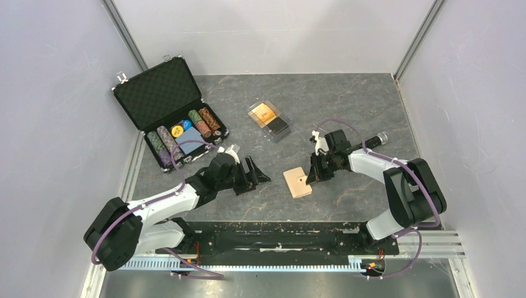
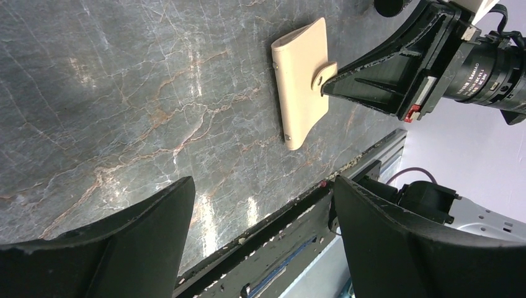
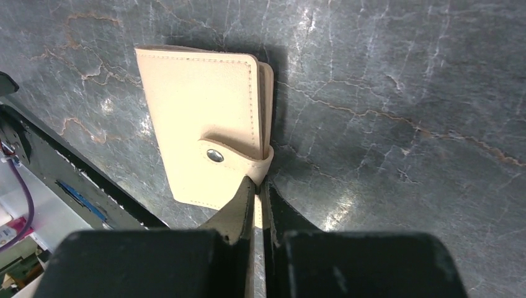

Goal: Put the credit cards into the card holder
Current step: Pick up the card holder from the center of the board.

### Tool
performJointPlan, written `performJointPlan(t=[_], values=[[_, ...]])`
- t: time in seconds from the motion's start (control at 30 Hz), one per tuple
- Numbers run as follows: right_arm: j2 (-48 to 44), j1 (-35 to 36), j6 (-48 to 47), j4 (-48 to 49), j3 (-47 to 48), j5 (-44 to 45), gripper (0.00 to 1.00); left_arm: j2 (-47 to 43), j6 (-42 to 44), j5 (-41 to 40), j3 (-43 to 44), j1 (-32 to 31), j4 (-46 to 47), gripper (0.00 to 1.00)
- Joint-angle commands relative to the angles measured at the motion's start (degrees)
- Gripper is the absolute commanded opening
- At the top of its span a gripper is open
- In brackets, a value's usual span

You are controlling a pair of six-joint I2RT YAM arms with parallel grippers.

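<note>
The tan card holder (image 1: 296, 182) lies closed and snapped on the dark marble table, between the two arms. My right gripper (image 1: 311, 178) is shut, its tips pinching the snap tab at the holder's right edge (image 3: 265, 162). The left wrist view also shows the card holder (image 2: 301, 87) with the right gripper (image 2: 329, 82) at its tab. The credit cards sit farther back: an orange-gold card (image 1: 262, 112) and a black card (image 1: 279, 125), inside a clear plastic box. My left gripper (image 1: 257, 175) hovers open and empty left of the holder, its fingers (image 2: 142, 242) wide apart.
An open black case (image 1: 162, 93) with poker chips and a blue deck stands at the back left. The table's near edge and black rail (image 2: 291, 223) run just below the left gripper. Grey walls enclose the table on three sides.
</note>
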Motion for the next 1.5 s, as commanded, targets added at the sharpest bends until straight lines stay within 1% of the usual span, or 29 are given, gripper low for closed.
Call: performJointPlan(t=[0.0,0.13,0.3,0.53,0.63,0.7,0.8,0.93,1.0,1.07,1.13,1.17,1.2,1.27,1.33,1.37,1.47], values=[[-2.1,0.7,-1.7,-2.1,3.0,-1.5,0.0,0.1,0.4,1.2,0.8,0.2,2.7,0.88],[-4.2,0.6,-0.7,-4.3,6.4,-4.4,0.0,-0.3,0.1,1.3,-0.1,0.2,4.7,0.88],[-6.4,0.7,2.5,-4.8,8.1,-8.5,0.0,-0.9,-1.0,1.5,-1.9,0.2,8.9,0.89],[-8.7,0.7,7.1,-4.2,9.6,-14.3,0.0,2.0,-2.1,4.3,-2.8,0.2,16.8,0.89],[-9.5,0.7,9.2,-3.5,9.7,-16.2,0.0,4.5,-2.9,6.8,-2.3,0.2,22.7,0.87],[-9.8,0.9,10.1,-3.1,9.8,-17.0,0.0,6.8,-3.2,9.5,-1.1,0.0,26.2,0.84],[-9.7,1.3,11.0,-3.0,10.1,-17.5,0.0,10.1,-3.1,11.0,1.3,-0.3,26.7,0.79],[-9.7,1.7,11.7,-2.5,10.0,-17.7,0.0,13.5,-4.2,12.5,2.2,-0.4,30.0,0.67],[-9.7,1.8,12.0,-2.1,9.8,-17.7,0.0,14.7,-5.1,13.3,1.9,-0.4,32.9,0.56],[-9.6,1.9,11.9,-2.0,9.5,-17.6,0.0,15.4,-6.2,13.8,1.5,-0.4,35.6,0.39],[-9.7,1.9,11.4,-2.4,9.4,-16.7,0.0,15.4,-6.6,14.1,1.1,-0.4,35.9,0.16],[-9.7,1.9,10.9,-2.5,9.6,-16.5,0.0,15.1,-6.6,14.0,1.0,-0.4,35.7,0.08],[-9.6,1.9,10.5,-3.0,10.0,-16.1,0.05,14.7,-6.5,13.8,0.9,-0.4,34.9,0.02],[-9.3,2.0,9.0,-5.3,11.7,-14.0,0.2,13.2,-5.7,12.9,0.5,-0.4,32.9,0.02],[-8.7,2.2,6.9,-7.9,13.9,-12.2,0.38,10.6,-4.6,11.3,0.1,-0.4,29.2,0.02],[-8.5,2.4,6.0,-9.6,15.0,-10.6,0.48,9.3,-3.9,10.2,0.3,-0.4,26.1,0.02],[-7.7,3.6,2.9,-13.5,18.3,-6.0,0.72,4.6,-0.9,6.4,1.7,-0.8,14.6,0.02]])
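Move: The right fingers already pinch the card holder's strap edge, its middle about 3 cm to their left, level. The open left gripper waits some 14 cm left of the right hand, level fore and aft and 7 cm higher. From the left hand the holder lies 11 cm right and 7 cm below; the clear case is about 19 cm ahead, 2 cm right, 7 cm below. Right hand raises the card holder some 10 cm and leftward; left hand comes rightward and pinches it; right releases. ##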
